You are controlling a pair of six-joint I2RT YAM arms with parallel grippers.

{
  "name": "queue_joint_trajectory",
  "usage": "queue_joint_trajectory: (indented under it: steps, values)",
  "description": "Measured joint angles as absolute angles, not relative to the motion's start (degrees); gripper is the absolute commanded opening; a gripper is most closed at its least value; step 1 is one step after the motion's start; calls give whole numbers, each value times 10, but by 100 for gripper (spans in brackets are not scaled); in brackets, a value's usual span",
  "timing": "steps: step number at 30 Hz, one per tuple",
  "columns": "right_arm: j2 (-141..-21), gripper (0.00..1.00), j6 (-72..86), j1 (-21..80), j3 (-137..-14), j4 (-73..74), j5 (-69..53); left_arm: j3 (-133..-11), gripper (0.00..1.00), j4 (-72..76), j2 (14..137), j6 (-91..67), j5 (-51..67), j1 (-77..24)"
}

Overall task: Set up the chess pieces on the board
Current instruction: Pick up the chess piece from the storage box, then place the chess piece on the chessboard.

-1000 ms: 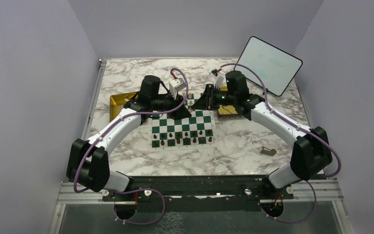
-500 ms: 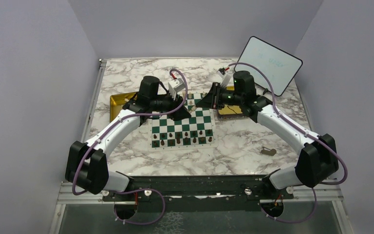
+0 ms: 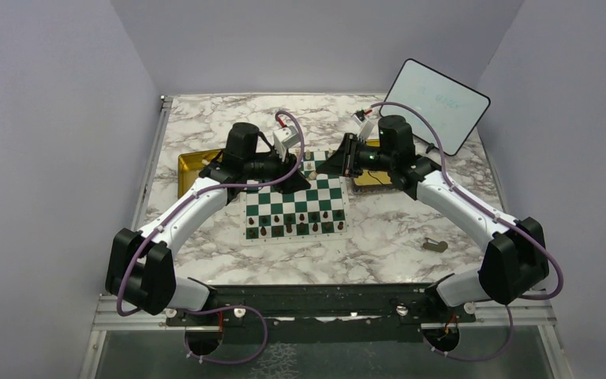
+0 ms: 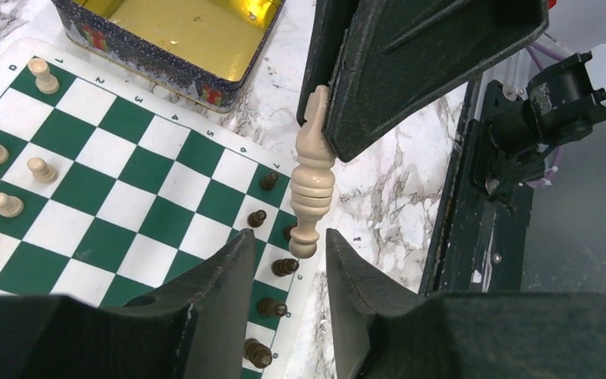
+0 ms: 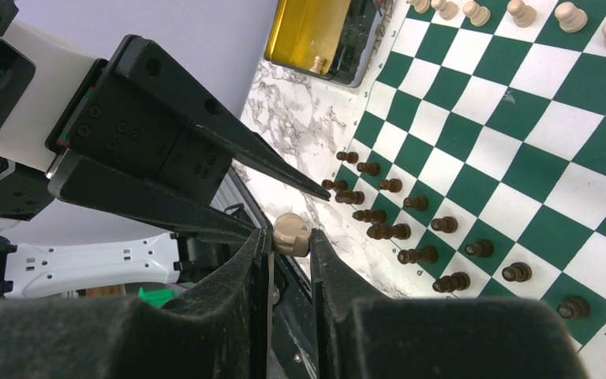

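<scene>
A cream chess piece (image 4: 313, 185) hangs head-up in the air, with my right gripper (image 5: 290, 237) shut on its rounded head (image 5: 291, 234). My left gripper (image 4: 288, 241) is open, and its fingertips stand on either side of the piece's base without touching it. Both grippers meet above the middle of the board (image 3: 296, 207), left gripper (image 3: 298, 175) facing right gripper (image 3: 333, 163). Dark chess pieces (image 3: 300, 229) fill the board's two near rows. Several cream pieces (image 4: 39, 170) stand on the far rows.
A gold tray (image 3: 193, 166) lies left of the board and another (image 3: 367, 180) to its right, under the right wrist. One cream piece (image 5: 316, 64) lies in a tray. A whiteboard (image 3: 438, 106) leans at the back right. A small grey object (image 3: 435, 245) lies on the marble.
The right arm shifted a little to the right and back with the cream piece, then held still. The left arm has barely moved.
</scene>
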State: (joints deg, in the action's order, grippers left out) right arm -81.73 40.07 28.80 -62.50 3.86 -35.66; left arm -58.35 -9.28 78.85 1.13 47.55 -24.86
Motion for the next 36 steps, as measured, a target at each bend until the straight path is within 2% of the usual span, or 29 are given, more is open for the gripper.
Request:
queue_joint_trajectory:
  steps: [3,6,10,18,25,36]
  values:
    - [-817,18,404,288,-625,37,-357,-583,30,-88,788,10,475,-249]
    - [-817,18,405,288,-625,35,-357,-583,14,-84,788,7,476,-249]
    - [-817,18,405,288,-625,35,-357,-582,5,-77,788,7,476,-249]
    - [-817,19,389,288,-626,43,-346,-581,3,-86,788,7,438,-249]
    - [-824,19,336,288,-661,89,-272,-555,3,-117,779,-18,314,-241]
    - [-945,19,216,288,-781,166,-105,-514,5,-161,702,-49,164,-199]
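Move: The cream pawn hangs base to base from the cream knight in the right hand; its head already sits between the left hand's open tips, its middle about 1 cm ahead, 1 cm right and 1 cm above. The knight is some 2 cm ahead, 3 cm right and 2 cm up. From the right hand, the pawn is 1 cm back, 2 cm left and 2 cm down; the empty far-rank square lies roughly 16 cm ahead, 2 cm right and 20 cm below, the corner rook 3 cm right of that square. The pawn's head is pinched as the left fingers close on it, while the right hand holds the knight still; then both hands draw apart. The left takes the pawn about 10 cm left, slightly forward and down, swinging some 35 degrees counter-clockwise; the right keeps its grip and carries the knight about 10 cm forward, sinking and edging right towards the empty far-rank square, its left side rolling down. ##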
